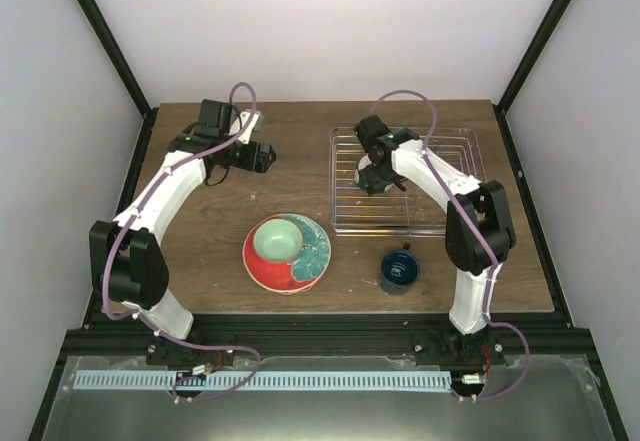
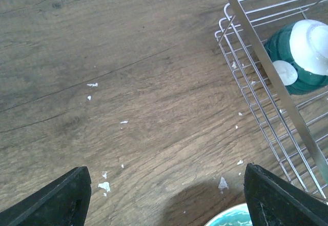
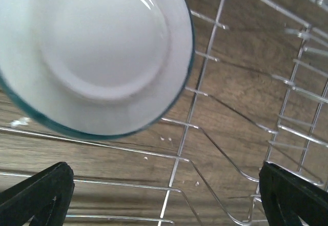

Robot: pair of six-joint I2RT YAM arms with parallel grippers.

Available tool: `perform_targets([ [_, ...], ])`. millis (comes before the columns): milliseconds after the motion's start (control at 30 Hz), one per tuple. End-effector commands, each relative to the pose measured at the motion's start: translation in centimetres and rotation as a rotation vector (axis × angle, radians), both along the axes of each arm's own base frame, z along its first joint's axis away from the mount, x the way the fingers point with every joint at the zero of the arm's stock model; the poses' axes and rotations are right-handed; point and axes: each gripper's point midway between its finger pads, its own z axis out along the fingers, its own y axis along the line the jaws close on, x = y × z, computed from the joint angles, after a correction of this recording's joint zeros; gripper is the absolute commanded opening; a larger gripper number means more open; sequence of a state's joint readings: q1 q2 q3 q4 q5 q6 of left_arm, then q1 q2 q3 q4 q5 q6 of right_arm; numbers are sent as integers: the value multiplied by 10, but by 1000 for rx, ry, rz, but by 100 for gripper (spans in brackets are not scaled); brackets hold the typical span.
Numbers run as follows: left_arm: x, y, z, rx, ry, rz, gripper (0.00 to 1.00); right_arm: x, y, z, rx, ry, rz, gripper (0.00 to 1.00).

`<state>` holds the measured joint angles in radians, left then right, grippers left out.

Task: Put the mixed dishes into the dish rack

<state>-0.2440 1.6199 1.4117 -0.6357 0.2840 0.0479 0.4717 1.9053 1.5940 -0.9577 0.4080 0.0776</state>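
Note:
The dish rack (image 1: 440, 176) stands at the back right. In it lies a bowl (image 3: 97, 52) that is white with a dark blue-green outside (image 2: 302, 57). My right gripper (image 1: 378, 176) hovers open over the rack, and the bowl fills the upper left of its view, clear of the fingers (image 3: 36, 192). My left gripper (image 1: 265, 156) is open above bare wood left of the rack, nothing between its fingertips (image 2: 56, 200). A pale green bowl (image 1: 277, 238) sits on a red-and-teal plate (image 1: 305, 261) at the table's middle front. A dark blue mug (image 1: 399, 269) stands to the plate's right.
The rack's wire floor and dividers (image 3: 200, 128) lie under my right gripper. Small white crumbs (image 2: 105, 186) dot the wooden table (image 1: 200, 251). The plate's teal rim (image 2: 230, 218) peeks in at the bottom of the left wrist view. White walls enclose the table.

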Motion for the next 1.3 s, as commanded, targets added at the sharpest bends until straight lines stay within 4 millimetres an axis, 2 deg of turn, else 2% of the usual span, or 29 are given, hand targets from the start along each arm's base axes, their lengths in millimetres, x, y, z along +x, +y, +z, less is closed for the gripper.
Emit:
perform_targets([
  [0,-3,-2,11,-8,-21,-4,83,-8,-21,-7,-12,25,-71,100],
  [200,0,-3,11,-6,-22,-8,83,5,-20,-15,-22,13,-70,100],
  [533,0,-1,7,6,-17,-4,83,42,-15,-18,-66,-73,-57,100],
  [767,-1,0,6,14,-14,-1,83,68,-5,-4,-57,-147,-38,100],
  [900,-6,2,0,23,18,3,83,66,-1,-3,-34,-125,-21,100],
  [1000,-20,3,-9,55,61,4,83,52,3,-3,-3,-111,33,100],
  [1100,-47,-8,-16,129,102,-28,83,38,14,5,97,-157,111,100],
  [1200,-72,-16,-26,230,149,-44,84,28,31,22,236,-199,151,100],
  [1267,-88,-15,-32,257,215,-25,83,28,38,36,294,-227,155,100],
])
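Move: The white bowl with the teal rim, already in the rack, is about 4 cm ahead of the right hand, 3 cm to its left and 5 cm lower. The rack's middle is level with that hand, 6 cm right and 7 cm down; the mug is 16 cm back and 5 cm right. For the left hand, the green bowl lies some 16 cm back, 3 cm right and 16 cm below, on plates centred 2 cm nearer the base; the rack's middle is 27 cm right, 3 cm back. The white bowl is pushed forward along the rack by the right hand's wide-open fingers: they first shift 2 cm right while sinking, then go forward about 6 cm, dipping and rising again, before drawing back some 4 cm. The left hand, still open, waits, then sets off back and somewhat down and right, about 5 cm, towards the green bowl. ##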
